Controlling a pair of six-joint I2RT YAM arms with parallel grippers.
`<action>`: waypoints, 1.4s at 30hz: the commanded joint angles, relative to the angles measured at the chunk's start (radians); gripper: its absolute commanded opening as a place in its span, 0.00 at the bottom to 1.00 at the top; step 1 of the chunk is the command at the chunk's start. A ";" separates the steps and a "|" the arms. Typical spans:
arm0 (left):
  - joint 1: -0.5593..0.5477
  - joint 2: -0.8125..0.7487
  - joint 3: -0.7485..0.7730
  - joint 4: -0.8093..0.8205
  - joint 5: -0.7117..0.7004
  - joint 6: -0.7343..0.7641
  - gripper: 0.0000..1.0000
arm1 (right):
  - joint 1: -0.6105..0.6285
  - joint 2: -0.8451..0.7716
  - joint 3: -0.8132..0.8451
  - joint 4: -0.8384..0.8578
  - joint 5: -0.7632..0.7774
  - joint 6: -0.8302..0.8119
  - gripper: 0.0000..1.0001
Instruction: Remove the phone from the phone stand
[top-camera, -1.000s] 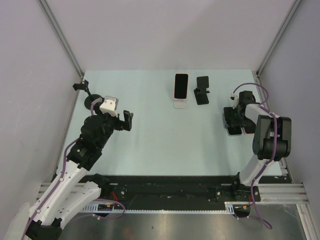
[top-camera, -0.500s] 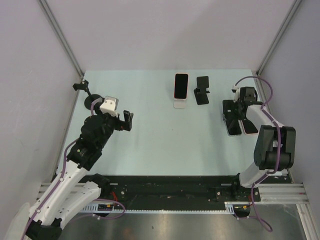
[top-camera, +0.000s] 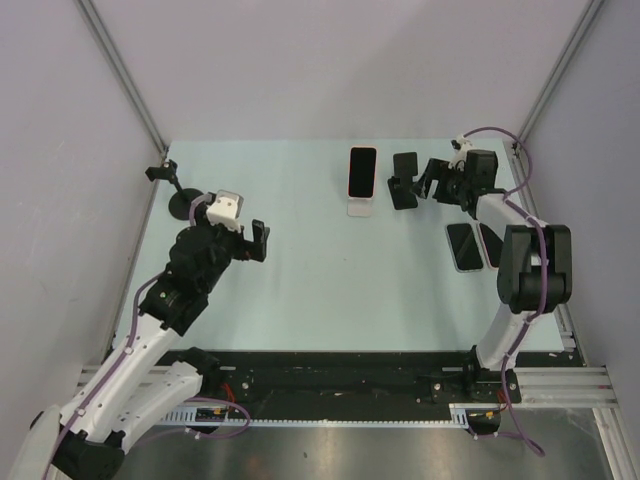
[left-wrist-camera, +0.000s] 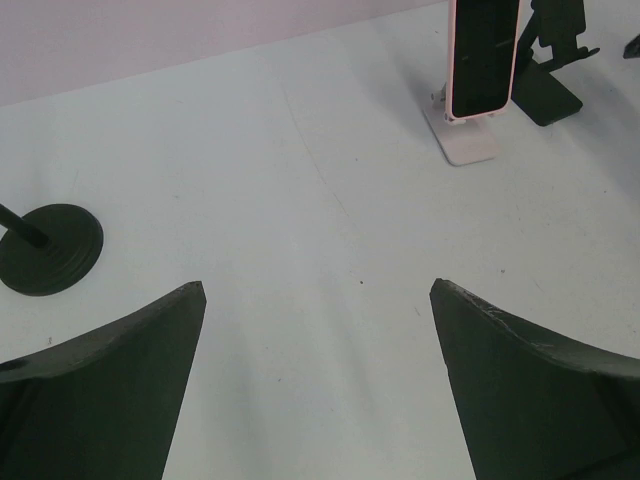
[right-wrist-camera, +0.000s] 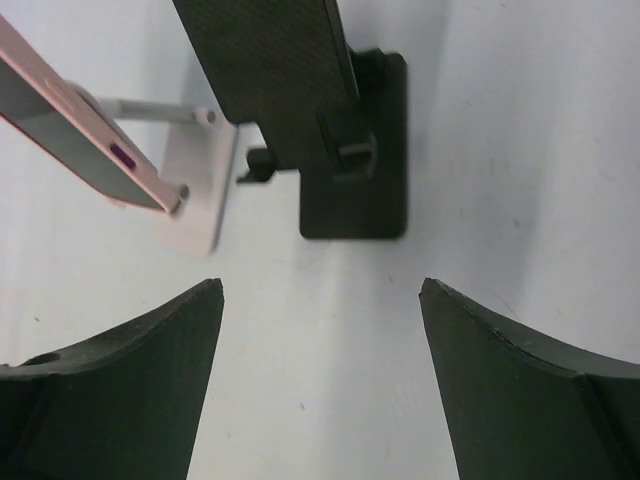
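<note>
The pink-edged phone (top-camera: 362, 171) leans upright on its white stand (top-camera: 360, 208) at the back middle of the table. It also shows in the left wrist view, phone (left-wrist-camera: 484, 55) on stand (left-wrist-camera: 462, 140). The right wrist view catches the phone (right-wrist-camera: 80, 130) edge-on, resting on the stand (right-wrist-camera: 195, 190). My right gripper (top-camera: 432, 180) hovers just right of a black stand (top-camera: 405, 180), open, with nothing between its fingers (right-wrist-camera: 320, 285). My left gripper (top-camera: 258, 241) hangs open and far to the left of the phone, over bare table (left-wrist-camera: 318, 290).
The black stand (right-wrist-camera: 355, 170) sits directly ahead of the right gripper, right of the white stand. Two phones (top-camera: 462, 246) (top-camera: 490, 243) lie flat near the right edge. A black round-based post (top-camera: 183, 205) (left-wrist-camera: 50, 248) stands at the left. Walls close in on three sides.
My right gripper has risen from the two flat phones and swung back and left to the black stand. The left arm shifted only slightly.
</note>
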 joint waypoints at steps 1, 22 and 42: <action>0.000 0.019 -0.004 0.014 0.010 0.039 1.00 | 0.010 0.128 0.117 0.177 -0.106 0.133 0.84; 0.014 0.121 -0.010 0.013 0.019 0.050 1.00 | -0.019 0.484 0.447 0.195 -0.412 0.093 0.56; 0.016 0.116 -0.004 0.013 0.074 0.032 1.00 | -0.070 0.144 0.095 0.260 -0.453 0.107 0.00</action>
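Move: The empty black phone stand is roughly 8 cm ahead of the right hand and 6 cm to its left, its middle about 4 cm lower. The pink phone on the white stand is some 12 cm left of the black stand and 3 cm nearer. The flat black phone lies about 11 cm back, 10 cm right and 12 cm below this hand. From the left hand, the black stand is about 29 cm ahead, 38 cm right and 18 cm below. The open right hand reaches forward about 10 cm to the black stand, drifting left and sinking slightly, then rolls its left side up and swings counter-clockwise, each by nearly 20 degrees, as the fingers shut and pinch the thin upright plate from its two faces. With the plate held, it draws back some 4 cm and to the right, while the empty, open left hand sinks about 4 cm and tips slightly down. ##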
